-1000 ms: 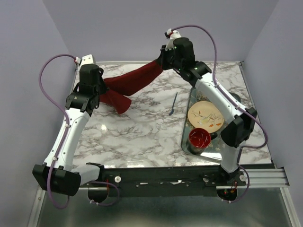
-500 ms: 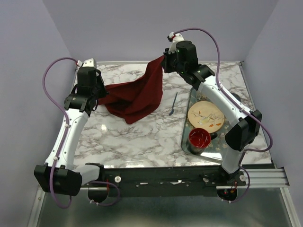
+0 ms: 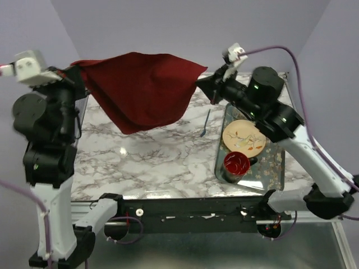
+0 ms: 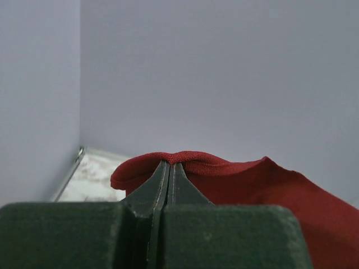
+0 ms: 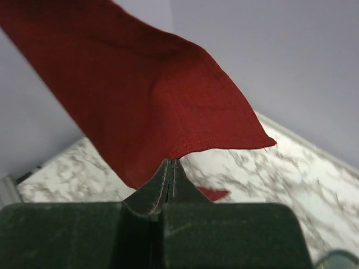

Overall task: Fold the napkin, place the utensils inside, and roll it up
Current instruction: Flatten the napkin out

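The dark red napkin (image 3: pixel 140 87) hangs spread in the air high above the marble table, stretched between both arms. My left gripper (image 3: pixel 78 68) is shut on its left corner; in the left wrist view the cloth (image 4: pixel 235 179) bulges over the closed fingertips of that gripper (image 4: pixel 170 163). My right gripper (image 3: pixel 201 81) is shut on the right edge, where the napkin (image 5: pixel 140 95) fans out from the tips of the gripper (image 5: pixel 170 161). The slim blue utensil (image 3: pixel 205 123) lies on the table just left of the tray.
A dark tray (image 3: pixel 275 168) at the right holds a cream plate (image 3: pixel 242 137) and a red mug (image 3: pixel 236 164). The marble tabletop (image 3: pixel 151 157) stretches under the raised cloth. Purple-grey walls close in the left, back and right.
Both arms have risen sharply and pulled apart, lifting the napkin off the table and stretching it from a bunched strip into a spread sheet in the air.
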Tool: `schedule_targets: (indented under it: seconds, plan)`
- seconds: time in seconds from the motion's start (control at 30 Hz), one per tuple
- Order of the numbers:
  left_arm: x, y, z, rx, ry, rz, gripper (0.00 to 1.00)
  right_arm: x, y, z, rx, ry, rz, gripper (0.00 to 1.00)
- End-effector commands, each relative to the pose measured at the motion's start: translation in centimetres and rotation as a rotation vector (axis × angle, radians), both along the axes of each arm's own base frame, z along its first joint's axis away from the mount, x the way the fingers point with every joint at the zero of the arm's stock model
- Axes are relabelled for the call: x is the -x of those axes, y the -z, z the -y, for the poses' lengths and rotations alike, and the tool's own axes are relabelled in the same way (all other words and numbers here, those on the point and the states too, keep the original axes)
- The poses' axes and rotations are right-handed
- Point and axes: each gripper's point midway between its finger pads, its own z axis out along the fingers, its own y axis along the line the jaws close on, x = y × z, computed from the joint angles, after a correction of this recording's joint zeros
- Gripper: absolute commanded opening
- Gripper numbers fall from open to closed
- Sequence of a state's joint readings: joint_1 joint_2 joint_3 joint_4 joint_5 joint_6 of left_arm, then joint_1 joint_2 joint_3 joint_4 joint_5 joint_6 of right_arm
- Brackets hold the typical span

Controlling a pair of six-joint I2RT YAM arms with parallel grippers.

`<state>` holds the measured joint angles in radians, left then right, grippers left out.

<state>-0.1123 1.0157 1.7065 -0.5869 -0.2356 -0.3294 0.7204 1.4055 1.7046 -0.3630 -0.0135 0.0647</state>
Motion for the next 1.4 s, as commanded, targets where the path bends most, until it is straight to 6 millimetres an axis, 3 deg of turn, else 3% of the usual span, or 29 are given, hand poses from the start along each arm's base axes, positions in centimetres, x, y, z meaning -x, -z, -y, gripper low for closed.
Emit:
schedule_targets:
  seconds: [0.0, 0.07, 0.17, 0.27, 0.33, 0.43, 0.53, 0.6, 0.67, 0.7, 0.73, 0.77, 0.8, 0.83, 0.87, 0.9, 0.93, 0.97, 1.0, 1.03, 1.07, 1.1, 1.13, 1.17, 1.2, 1.23, 1.3, 1.33, 1.37]
  plan:
    - [10.1, -8.2, -1.4, -0.019, -0.019, 0.326, 0.0, 10.0, -4.7, 1.1, -0.068, -0.217, 0.204, 0.01]
    - [14.7, -10.1, -1.7, -0.033, -0.011, 0.445, 0.0, 14.9, -7.1, 2.9, -0.165, -0.314, 0.288, 0.01]
    - [19.1, -11.1, -2.5, -0.031, -0.033, 0.534, 0.0, 19.0, -7.7, 4.2, -0.242, -0.432, 0.279, 0.01]
    - [20.2, -10.7, -2.9, -0.013, -0.048, 0.54, 0.0, 20.0, -7.6, 4.4, -0.272, -0.467, 0.247, 0.01]
    - [18.4, -9.6, -2.8, -0.01, -0.051, 0.495, 0.0, 18.8, -7.3, 4.3, -0.273, -0.414, 0.227, 0.01]
    - [12.7, -6.4, -3.0, -0.003, -0.094, 0.343, 0.0, 15.0, -5.1, 2.9, -0.223, -0.293, 0.169, 0.01]
    - [5.0, -1.0, -3.7, -0.037, -0.173, 0.111, 0.0, 10.0, 0.2, 0.2, -0.117, -0.209, 0.058, 0.01]
    - [-0.7, 4.6, -4.5, -0.057, -0.26, -0.069, 0.0, 6.8, 3.0, -0.6, -0.107, -0.165, -0.016, 0.01]
    - [-6.0, 9.7, -4.5, -0.104, -0.282, -0.223, 0.0, 1.9, 8.8, -2.1, -0.024, -0.088, -0.142, 0.01]
    - [-7.8, 12.5, -4.6, -0.122, -0.286, -0.287, 0.0, 0.6, 8.6, -2.6, -0.026, -0.081, -0.17, 0.01]
    - [-9.5, 14.5, -4.8, -0.124, -0.284, -0.332, 0.0, -0.7, 10.9, -3.2, 0.003, -0.083, -0.228, 0.01]
    - [-12.6, 18.6, -5.0, -0.142, -0.287, -0.434, 0.0, -3.3, 13.6, -3.8, 0.028, -0.043, -0.254, 0.01]
    - [-13.8, 20.6, -5.7, -0.147, -0.312, -0.48, 0.0, -4.7, 16.0, -4.0, 0.063, -0.02, -0.288, 0.01]
    - [-15.1, 22.4, -6.1, -0.15, -0.315, -0.516, 0.0, -6.2, 16.0, -4.3, 0.068, 0.0, -0.28, 0.01]
    - [-17.5, 26.7, -6.6, -0.166, -0.321, -0.61, 0.0, -8.7, 19.9, -4.3, 0.116, 0.041, -0.326, 0.01]
    - [-18.9, 27.1, -7.4, -0.166, -0.347, -0.62, 0.0, -10.2, 22.0, -4.2, 0.135, 0.067, -0.351, 0.01]
    - [-19.9, 28.2, -8.7, -0.156, -0.384, -0.646, 0.0, -12.3, 20.2, -4.8, 0.106, 0.063, -0.34, 0.01]
    - [-21.4, 32.2, -9.4, -0.16, -0.392, -0.74, 0.0, -14.0, 23.2, -3.5, 0.142, 0.099, -0.421, 0.01]
    - [-23.2, 31.0, -9.7, -0.151, -0.392, -0.705, 0.01, -15.6, 26.5, -3.3, 0.177, 0.125, -0.464, 0.01]
    - [-24.4, 31.4, -9.9, -0.158, -0.385, -0.71, 0.11, -16.7, 27.5, -2.7, 0.191, 0.153, -0.473, 0.01]
    - [-25.3, 34.4, -9.8, -0.172, -0.364, -0.793, 0.18, -18.1, 26.8, -2.0, 0.192, 0.171, -0.453, 0.04]
    - [-27.4, 31.4, -9.4, -0.162, -0.335, -0.735, 0.26, -18.7, 29.0, -1.8, 0.223, 0.174, -0.493, 0.22]
    - [-28.1, 31.3, -9.1, -0.157, -0.317, -0.749, 0.38, -19.1, 29.1, -1.6, 0.238, 0.174, -0.509, 0.29]
    - [-28.0, 32.9, -8.7, -0.164, -0.306, -0.822, 0.39, -20.1, 26.7, -1.8, 0.224, 0.166, -0.476, 0.36]
    - [-28.2, 31.7, -8.0, -0.143, -0.271, -0.792, 0.45, -19.6, 27.7, -1.4, 0.258, 0.166, -0.518, 0.53]
    - [-27.6, 32.3, -7.5, -0.103, -0.262, -0.795, 0.61, -19.7, 27.7, -1.2, 0.265, 0.177, -0.522, 0.62]
    - [-26.5, 30.4, -7.1, -0.067, -0.25, -0.764, 0.98, -19.0, 27.7, -0.9, 0.282, 0.179, -0.545, 0.67]
    - [-25.8, 30.7, -7.1, -0.059, -0.259, -0.779, 0.99, -18.7, 27.6, -0.9, 0.277, 0.179, -0.553, 0.71]
    - [-24.8, 28.9, -7.1, -0.04, -0.268, -0.748, 0.99, -18.1, 26.6, -0.9, 0.254, 0.174, -0.557, 0.72]
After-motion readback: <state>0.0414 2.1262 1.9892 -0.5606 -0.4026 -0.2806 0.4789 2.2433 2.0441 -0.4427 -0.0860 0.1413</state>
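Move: The left hand holds one napkin corner; its landing place on the table's far left lies some 26 cm ahead, 9 cm left and 39 cm down, with the far rail about 7 cm beyond. The right hand's corner is bound for a place 19 cm ahead, 2 cm left and 31 cm down. From the right hand the blue utensil lies 5 cm ahead and 7 cm right, the plate 3 cm back and 26 cm right, both about 31 cm below. The napkin, still pinched by both closed hands in the air, is swung back over the near side and up (left hand 23 cm back and 12 up, right slightly less), then cast fast forward and down towards the far table. Both hands end tipped well downward and open low over the cloth, releasing its far corners. ##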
